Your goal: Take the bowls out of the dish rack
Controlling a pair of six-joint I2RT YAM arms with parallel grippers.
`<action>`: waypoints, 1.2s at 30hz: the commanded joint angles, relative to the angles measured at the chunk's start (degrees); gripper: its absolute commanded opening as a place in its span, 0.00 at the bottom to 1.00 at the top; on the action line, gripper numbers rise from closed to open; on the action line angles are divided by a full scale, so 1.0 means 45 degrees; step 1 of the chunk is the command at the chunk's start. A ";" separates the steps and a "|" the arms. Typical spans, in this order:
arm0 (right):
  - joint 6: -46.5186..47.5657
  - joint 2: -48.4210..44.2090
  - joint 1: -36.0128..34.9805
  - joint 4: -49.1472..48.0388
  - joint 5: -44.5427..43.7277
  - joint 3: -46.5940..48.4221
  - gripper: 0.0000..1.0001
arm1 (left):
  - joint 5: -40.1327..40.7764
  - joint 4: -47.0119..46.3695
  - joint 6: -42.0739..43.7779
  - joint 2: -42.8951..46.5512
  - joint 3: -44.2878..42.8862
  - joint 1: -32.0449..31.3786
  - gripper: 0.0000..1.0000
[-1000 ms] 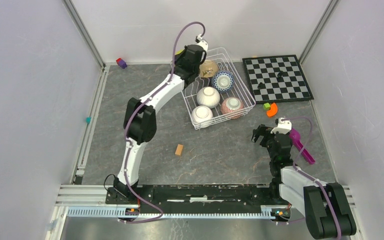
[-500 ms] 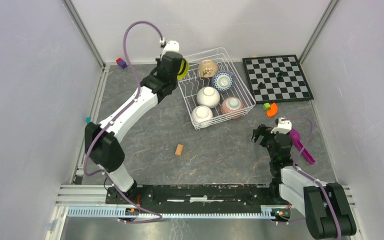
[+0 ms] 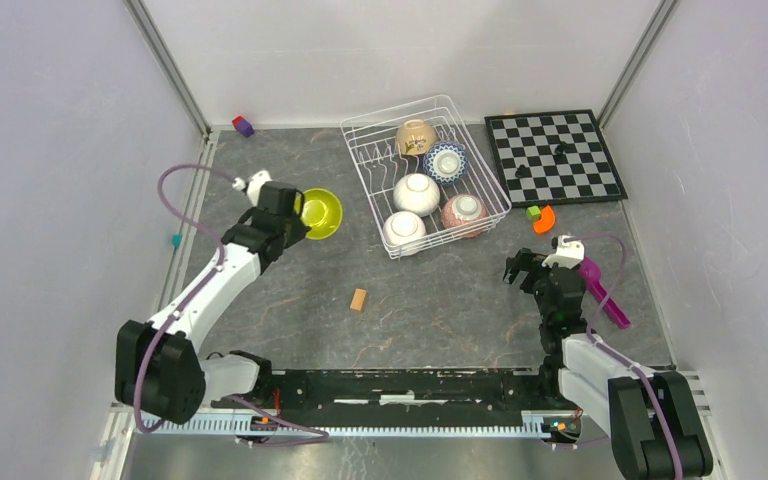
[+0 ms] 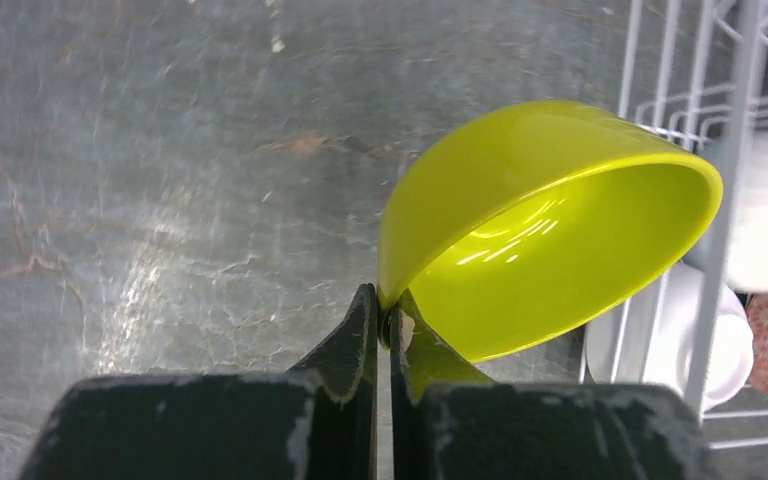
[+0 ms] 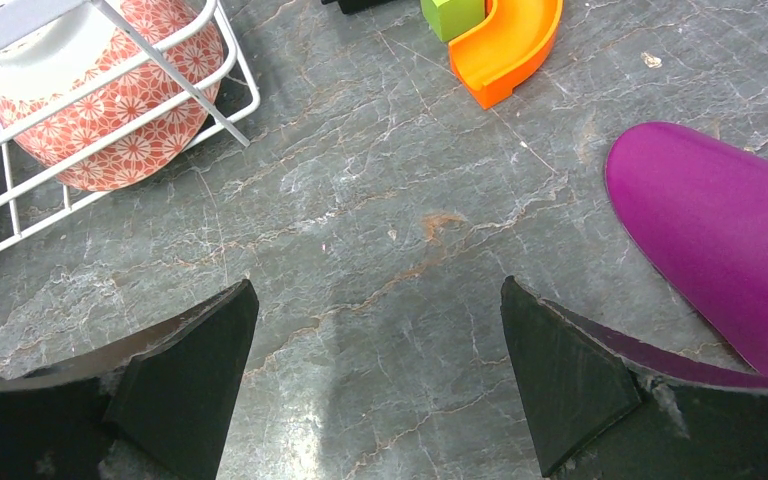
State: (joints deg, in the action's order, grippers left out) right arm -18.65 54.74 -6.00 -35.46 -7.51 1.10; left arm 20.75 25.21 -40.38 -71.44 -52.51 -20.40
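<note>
My left gripper [image 3: 296, 212] [image 4: 386, 306] is shut on the rim of the lime-green bowl [image 3: 321, 212] [image 4: 550, 230]. It holds the bowl tilted over the table, just left of the dish rack [image 3: 360, 182] [image 4: 735, 150]. In the rack lie a beige bowl [image 3: 417, 135], a blue-and-white bowl [image 3: 446, 160], two white bowls [image 3: 417, 192] [image 3: 404, 230] and a pink-red bowl [image 3: 465, 212] [image 5: 110, 110]. My right gripper [image 3: 518, 269] [image 5: 375, 330] stands open over bare table near the rack's front right corner, with nothing between its fingers.
A chessboard [image 3: 555, 155] lies right of the rack. A purple scoop [image 3: 600, 290] [image 5: 720, 230] rests beside my right gripper, with an orange curved piece [image 3: 545, 220] [image 5: 510, 40] and a green block [image 3: 533, 212] beyond it. A wooden block [image 3: 359, 299] lies mid-table and a purple block [image 3: 244, 126] at the back left.
My left arm has swung from the rack's back left corner leftward and nearer, carrying the lime-green bowl out over the table. The right arm has not moved.
</note>
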 commanded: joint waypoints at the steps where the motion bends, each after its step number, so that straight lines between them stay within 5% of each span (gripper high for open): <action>1: -0.0014 -0.0110 -0.0005 -0.0196 0.0034 -0.0148 0.98 | -0.2364 -0.1122 -0.2208 0.0612 0.1222 0.1393 0.02; 6: -0.0035 -0.0034 0.0002 -0.0203 0.0010 -0.0131 0.98 | -0.1487 0.1179 -0.2999 0.0086 0.1133 0.2054 0.02; 13: -0.0045 0.0009 -0.0014 -0.0185 0.0013 -0.0089 0.98 | -0.2058 0.1550 -0.3170 0.0025 0.1302 0.2533 0.02; 24: -0.0068 -0.0141 -0.0002 -0.0361 0.0048 -0.0184 0.98 | -0.2500 0.1462 -0.3234 0.0294 0.1293 0.2892 0.35; 36: -0.0069 -0.0147 -0.0007 -0.0396 0.0057 -0.0187 0.98 | -0.1779 0.1864 -0.3053 0.1057 0.1090 0.2988 0.44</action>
State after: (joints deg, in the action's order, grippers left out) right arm -18.70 54.43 -6.00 -35.42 -7.51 1.10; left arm 10.39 32.91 -53.08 -68.53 -46.00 -7.44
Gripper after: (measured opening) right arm 0.982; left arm 0.437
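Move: The left hand holds the yellow bowl by its rim; the bowl's middle is about 4 cm ahead and 4 cm to the right. The bare table spot it is bound for lies almost straight below, some 11 cm down. Off to the right stands the dish rack, its middle about 30 cm right and 17 cm ahead; the small orange block lies roughly 13 cm back and 12 cm right. From the right hand the spot is some 53 cm left and 6 cm ahead. Down about 6 cm, and back and to the left some 4 cm each, the left hand lowers the yellow bowl to the bare table, its fingers tipping farther down and swinging counter-clockwise by roughly 15 degrees. It then stays in place while the fingers open to a bit under half and let go of the rim, and finally starts to rise. ##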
